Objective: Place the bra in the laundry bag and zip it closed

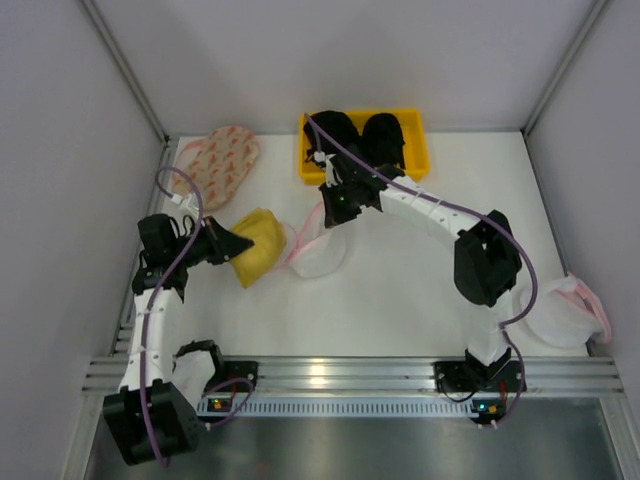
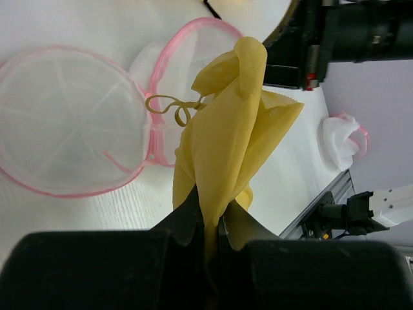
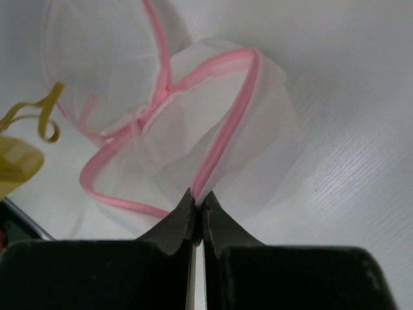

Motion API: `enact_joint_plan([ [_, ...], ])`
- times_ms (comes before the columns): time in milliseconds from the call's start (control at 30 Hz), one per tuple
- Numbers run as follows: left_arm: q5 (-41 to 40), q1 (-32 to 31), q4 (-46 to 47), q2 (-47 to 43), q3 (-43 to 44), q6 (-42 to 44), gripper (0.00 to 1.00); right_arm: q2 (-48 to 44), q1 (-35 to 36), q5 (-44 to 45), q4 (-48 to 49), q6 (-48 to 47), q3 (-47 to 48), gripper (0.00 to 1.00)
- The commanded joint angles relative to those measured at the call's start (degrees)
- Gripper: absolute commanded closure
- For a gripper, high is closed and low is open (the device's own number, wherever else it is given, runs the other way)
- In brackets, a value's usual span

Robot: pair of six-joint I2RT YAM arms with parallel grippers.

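The mustard-yellow bra (image 1: 262, 243) hangs bunched from my left gripper (image 1: 238, 244), just left of the laundry bag (image 1: 322, 252). In the left wrist view the jaws of the left gripper (image 2: 216, 208) are shut on the bra's (image 2: 226, 135) fabric, and a thin strap loops toward the bag's open pink rim (image 2: 158, 97). My right gripper (image 1: 337, 208) sits at the bag's far edge. In the right wrist view the right gripper (image 3: 199, 200) is shut on the pink zip rim of the white mesh laundry bag (image 3: 251, 129), lifting that edge. A corner of the bra (image 3: 16, 165) shows at the left.
A yellow bin (image 1: 418, 152) holding black bras (image 1: 350, 135) stands at the back. An oval pinkish bag with orange marks (image 1: 220, 160) lies at the back left. Another white mesh pouch (image 1: 565, 312) sits at the right edge. An aluminium rail (image 1: 350, 375) runs along the front.
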Motion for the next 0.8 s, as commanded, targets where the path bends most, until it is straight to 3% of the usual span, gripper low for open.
enact_joint_plan([
  [0,0.4,-2.8,-0.3,0.8,-0.7,3.8,1.0,-8.8,2.0,-6.0,3.9,-12.0,-4.6,1.0],
  [167,-5.8,-10.7,0.2,3.4,-0.5,3.7,1.0,-12.6,2.0,-12.2,4.9,-20.9,-10.3,1.0],
  [300,-5.6,-13.0,0.2,8.4,2.0,4.5,1.0,-15.3,1.8,-16.0,7.2,-23.9,-15.1,1.0],
  [467,-5.7,-24.7,0.2,11.8,2.4,5.2,1.0,-15.7,1.9,-18.1,9.8,-27.9,-14.9,1.0],
  [567,-4.3,-28.2,0.2,11.8,3.1,2.0,1.0,-15.4,1.7,-19.3,9.7,-30.0,-14.0,1.0],
  [767,-10.2,-22.2,1.8,8.5,9.2,-0.8,1.0,-18.6,0.9,-20.3,11.4,-29.1,-19.4,1.0],
])
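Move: The left gripper holds the bra. From it the laundry bag's open body lies about 18 cm to the right, 6 cm ahead and 14 cm down, with the bag's round lid only 5 cm to the right, 8 cm ahead and 18 cm down. The right gripper already pinches the bag's pink rim: the bag's middle is some 3 cm back, 2 cm left and 7 cm below it, the lid 15 cm left and 1 cm back, the yellow bin 26 cm ahead and 9 cm right. Swing the left gripper some 10 cm right with the bra still pinched, sinking about 6 cm and easing back towards the bag's mouth, wrist turning clockwise; finish slightly forward and up again. Meanwhile keep the right fingers shut on the pink rim and draw it back about 7 cm and a little up, turning roughly 30 degrees counter-clockwise. ##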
